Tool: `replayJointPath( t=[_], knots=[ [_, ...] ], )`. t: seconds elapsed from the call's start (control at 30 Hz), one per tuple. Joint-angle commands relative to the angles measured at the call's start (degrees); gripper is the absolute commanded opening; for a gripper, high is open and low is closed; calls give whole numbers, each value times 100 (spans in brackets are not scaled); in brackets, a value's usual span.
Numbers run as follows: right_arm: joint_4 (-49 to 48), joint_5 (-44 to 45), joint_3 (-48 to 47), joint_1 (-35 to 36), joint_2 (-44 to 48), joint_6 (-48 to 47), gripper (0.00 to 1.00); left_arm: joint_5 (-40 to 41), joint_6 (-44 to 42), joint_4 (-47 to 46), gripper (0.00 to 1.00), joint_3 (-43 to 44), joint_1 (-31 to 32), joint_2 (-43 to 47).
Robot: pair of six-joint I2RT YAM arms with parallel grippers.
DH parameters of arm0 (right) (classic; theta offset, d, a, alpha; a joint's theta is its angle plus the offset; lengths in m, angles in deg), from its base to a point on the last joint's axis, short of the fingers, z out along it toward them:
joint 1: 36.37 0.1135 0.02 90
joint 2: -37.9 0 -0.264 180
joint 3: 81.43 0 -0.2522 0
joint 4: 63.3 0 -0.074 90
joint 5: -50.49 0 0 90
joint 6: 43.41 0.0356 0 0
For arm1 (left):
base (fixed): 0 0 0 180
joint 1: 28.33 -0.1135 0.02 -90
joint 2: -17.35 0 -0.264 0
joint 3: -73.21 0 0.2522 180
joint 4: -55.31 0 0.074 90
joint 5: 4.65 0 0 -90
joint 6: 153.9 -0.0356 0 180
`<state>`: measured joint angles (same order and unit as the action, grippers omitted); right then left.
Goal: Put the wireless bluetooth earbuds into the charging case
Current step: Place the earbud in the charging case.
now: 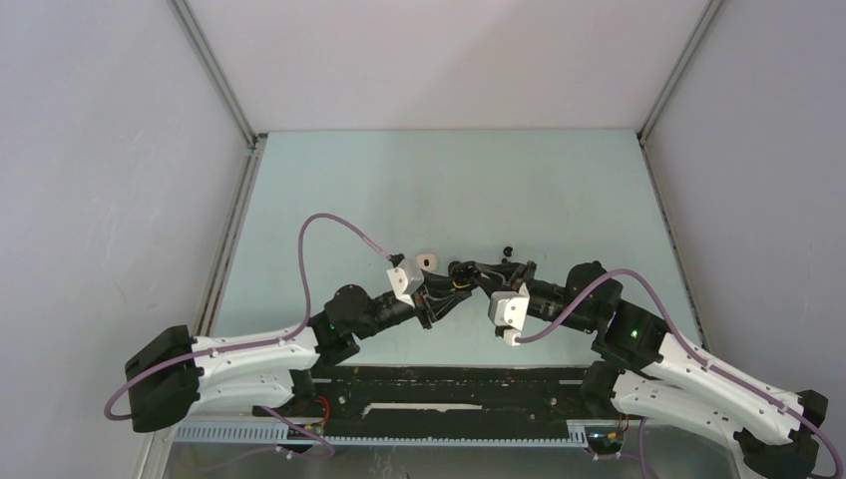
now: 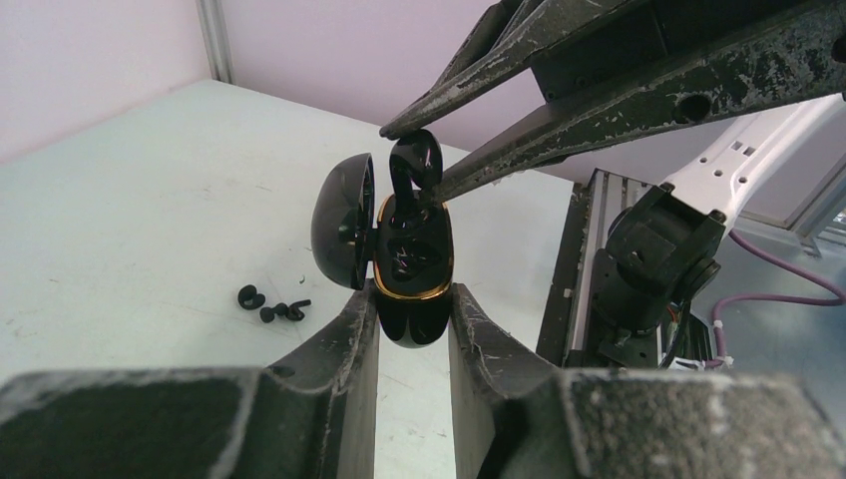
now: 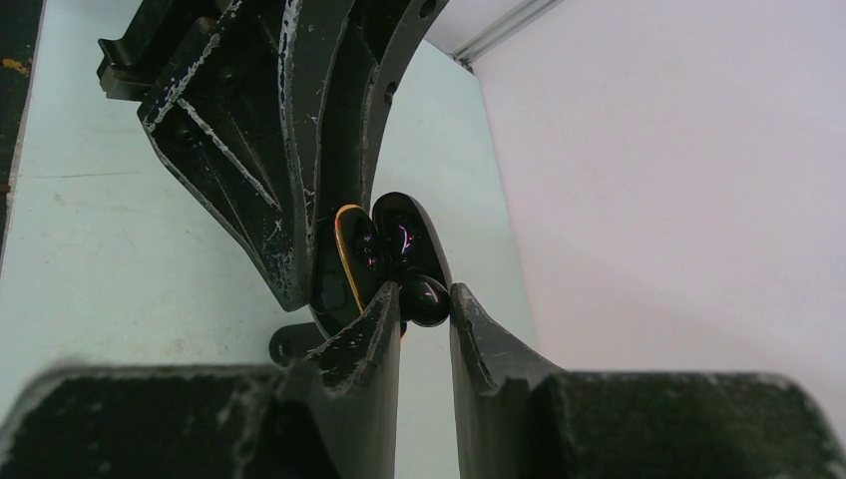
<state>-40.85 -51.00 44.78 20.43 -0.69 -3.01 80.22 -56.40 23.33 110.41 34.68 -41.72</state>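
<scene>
The charging case (image 2: 411, 254) is glossy black with a gold rim, and its lid (image 2: 339, 225) is swung open to the left. My left gripper (image 2: 412, 294) is shut on the case's lower body and holds it above the table. My right gripper (image 3: 426, 289) is shut on a black earbud (image 3: 425, 302), pressed against the case's open mouth (image 3: 384, 239). From the left wrist, that earbud (image 2: 415, 165) stands at the top of the case between the right fingers (image 2: 599, 110). In the top view the two grippers (image 1: 454, 284) meet at mid-table.
Several loose black earbuds (image 2: 271, 305) lie on the pale green table (image 2: 120, 200), right of the held case. A small white piece (image 1: 427, 262) and a tiny black piece (image 1: 508, 248) lie just beyond the grippers. Grey walls enclose the table.
</scene>
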Motion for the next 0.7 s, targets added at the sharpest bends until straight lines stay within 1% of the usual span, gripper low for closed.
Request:
replayJointPath(
  t=[0.0,0.07,0.2,0.23,0.27,0.33,0.4,0.53,0.63,0.67],
  knots=[
    [122,-108,-5,38,-17,-6,14,89,-38,-375,0,-6,37,159],
    [120,-117,-5,35,-13,-5,18,95,-34,-375,0,-6,37,142],
    [60,-29,-5,43,-10,-1,21,86,-13,-423,0,-19,37,124],
    [32,-18,-5,38,-9,3,23,90,-10,-426,0,-18,37,117],
    [6,-5,-5,43,-8,-4,26,89,-10,-427,0,-22,37,115],
    [-27,-27,-5,49,4,-18,37,82,-12,-422,0,-24,37,112],
    [-57,-35,-5,49,24,-31,45,84,-11,-420,0,-32,37,114],
    [-24,-25,-61,47,1,-19,56,67,-4,-427,0,-41,37,113],
    [62,-65,-115,38,-28,-1,61,59,-11,-427,0,-41,37,108],
    [110,-93,-145,39,-45,37,65,60,-24,-427,0,-41,37,106]
  ],
)
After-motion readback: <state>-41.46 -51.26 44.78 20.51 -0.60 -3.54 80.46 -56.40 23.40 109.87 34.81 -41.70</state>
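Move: The right hand pinches an earbud standing proud in the open black charging case; the case's middle lies about 2 cm to this hand's left, 1 cm back and 2 cm below. On the table some 16 cm lower, a second black case lies roughly 11 cm ahead and 3 cm left, and the white case roughly 14 cm ahead and 10 cm left. The left hand holds the charging case about 1 cm to the right of and 1 cm above its hand point. With the earbud already at its slot, the right hand all but stays in place and, after a short hold, spreads its fingers from about a quarter to some 60 percent open, letting go of the earbud and rising only about half a centimetre as they part. The left hand keeps its grip on the charging case, its lid side forward, and sinks by roughly half a centimetre, with almost no turn of either wrist. ##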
